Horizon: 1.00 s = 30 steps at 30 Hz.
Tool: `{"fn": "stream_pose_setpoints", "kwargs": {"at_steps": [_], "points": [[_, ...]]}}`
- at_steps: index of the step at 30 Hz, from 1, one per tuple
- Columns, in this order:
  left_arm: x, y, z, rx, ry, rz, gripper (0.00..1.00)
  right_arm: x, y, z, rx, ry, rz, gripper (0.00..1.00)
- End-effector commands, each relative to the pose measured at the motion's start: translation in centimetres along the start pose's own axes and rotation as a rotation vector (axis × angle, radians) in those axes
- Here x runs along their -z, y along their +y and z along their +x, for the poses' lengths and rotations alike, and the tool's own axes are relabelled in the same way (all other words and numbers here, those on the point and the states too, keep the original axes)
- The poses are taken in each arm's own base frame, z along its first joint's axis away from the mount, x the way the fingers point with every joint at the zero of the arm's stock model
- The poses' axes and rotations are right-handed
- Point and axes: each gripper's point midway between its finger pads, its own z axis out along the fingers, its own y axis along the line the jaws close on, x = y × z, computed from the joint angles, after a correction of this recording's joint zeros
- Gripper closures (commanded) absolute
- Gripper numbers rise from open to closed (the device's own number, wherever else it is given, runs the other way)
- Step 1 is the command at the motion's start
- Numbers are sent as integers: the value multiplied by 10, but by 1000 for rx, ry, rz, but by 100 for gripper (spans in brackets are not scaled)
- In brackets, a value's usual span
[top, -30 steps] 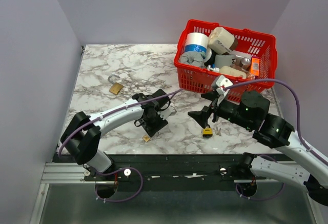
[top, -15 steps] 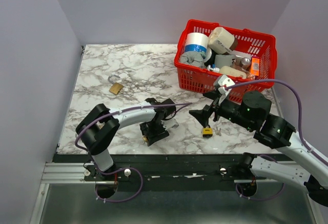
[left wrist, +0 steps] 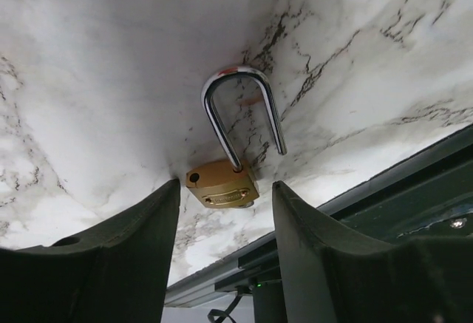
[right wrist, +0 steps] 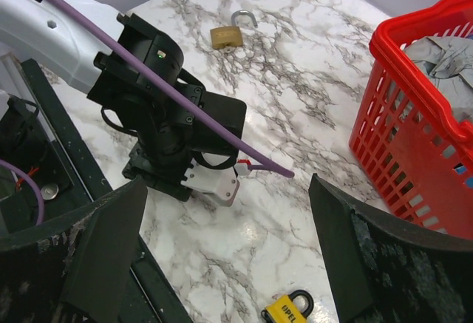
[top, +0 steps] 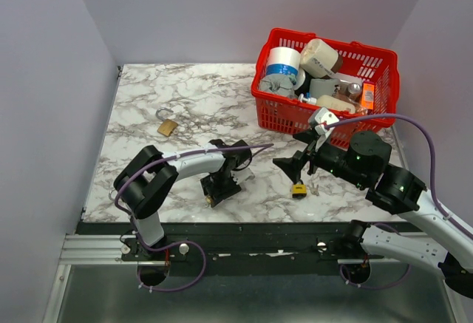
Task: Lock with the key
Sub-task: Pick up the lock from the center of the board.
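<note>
A small brass padlock [left wrist: 222, 184] lies on the marble near the table's front edge, its shackle [left wrist: 240, 109] swung open. My left gripper [left wrist: 226, 190] is low over it and open, one finger on each side of the body, neither pressing it. From above only a brass corner [top: 212, 200] shows under the left gripper [top: 218, 190]. A second brass padlock [top: 168, 126] with an open shackle lies at the back left. My right gripper [top: 294, 153] hangs wide open and empty above a yellow padlock [right wrist: 287, 310]. I can make out a small key beside the yellow padlock.
A red basket [top: 384, 68] full of tape rolls and odds and ends stands at the back right. The yellow padlock [top: 298, 189] has a small silver key [top: 315, 187] beside it. The dark front rail [left wrist: 384, 182] runs just past the left gripper.
The left arm has folded in and its gripper has come down toward the front edge over the small brass padlock. The right arm has barely moved.
</note>
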Motion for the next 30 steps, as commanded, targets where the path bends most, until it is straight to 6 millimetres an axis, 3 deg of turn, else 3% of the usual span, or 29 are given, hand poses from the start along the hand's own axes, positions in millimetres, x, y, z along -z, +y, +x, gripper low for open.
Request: {"fn": "stream_pose_setpoints", "kwargs": {"at_steps": [1,5,9,11,14,17,23,29,30], "points": [[-4,5,-6,44,-37,-42,47,3,-3,-11,-9,-22,19,0],[-5,6,-9,85,-60,-48,54,1,-4,-10,-8,-19,21,0],[-4,11,-11,128,-78,-52,71,3,-4,-11,-8,-22,22,0],[3,22,-16,169,-107,-80,78,3,-4,-10,-8,-22,24,0],[30,27,-35,233,-246,-42,89,3,-3,-10,-8,-19,19,0],[76,33,-59,304,-461,-11,100,2,-2,-9,-7,-16,11,0],[188,43,-88,371,-920,95,100,-5,-11,-13,-13,1,40,0],[280,43,-102,430,-1268,210,100,-16,-1,-40,-43,-10,-48,0],[296,36,-100,396,-1335,245,100,-16,11,-43,-78,-4,-117,0]]}}
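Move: The left hand's parted fingers straddle the brass lock's body, its middle about 1 cm ahead and 1 cm below. The yellow lock lies some 25 cm right and 3 cm ahead of that hand; another brass lock stands about 23 cm ahead and 12 cm left. From the right hand, the brass lock being gripped is roughly 20 cm left, 3 cm back and 33 cm down. Left fingers pinch the brass lock's body, then raise it 22 cm and forward 11, swinging fingertips out rightwards. ##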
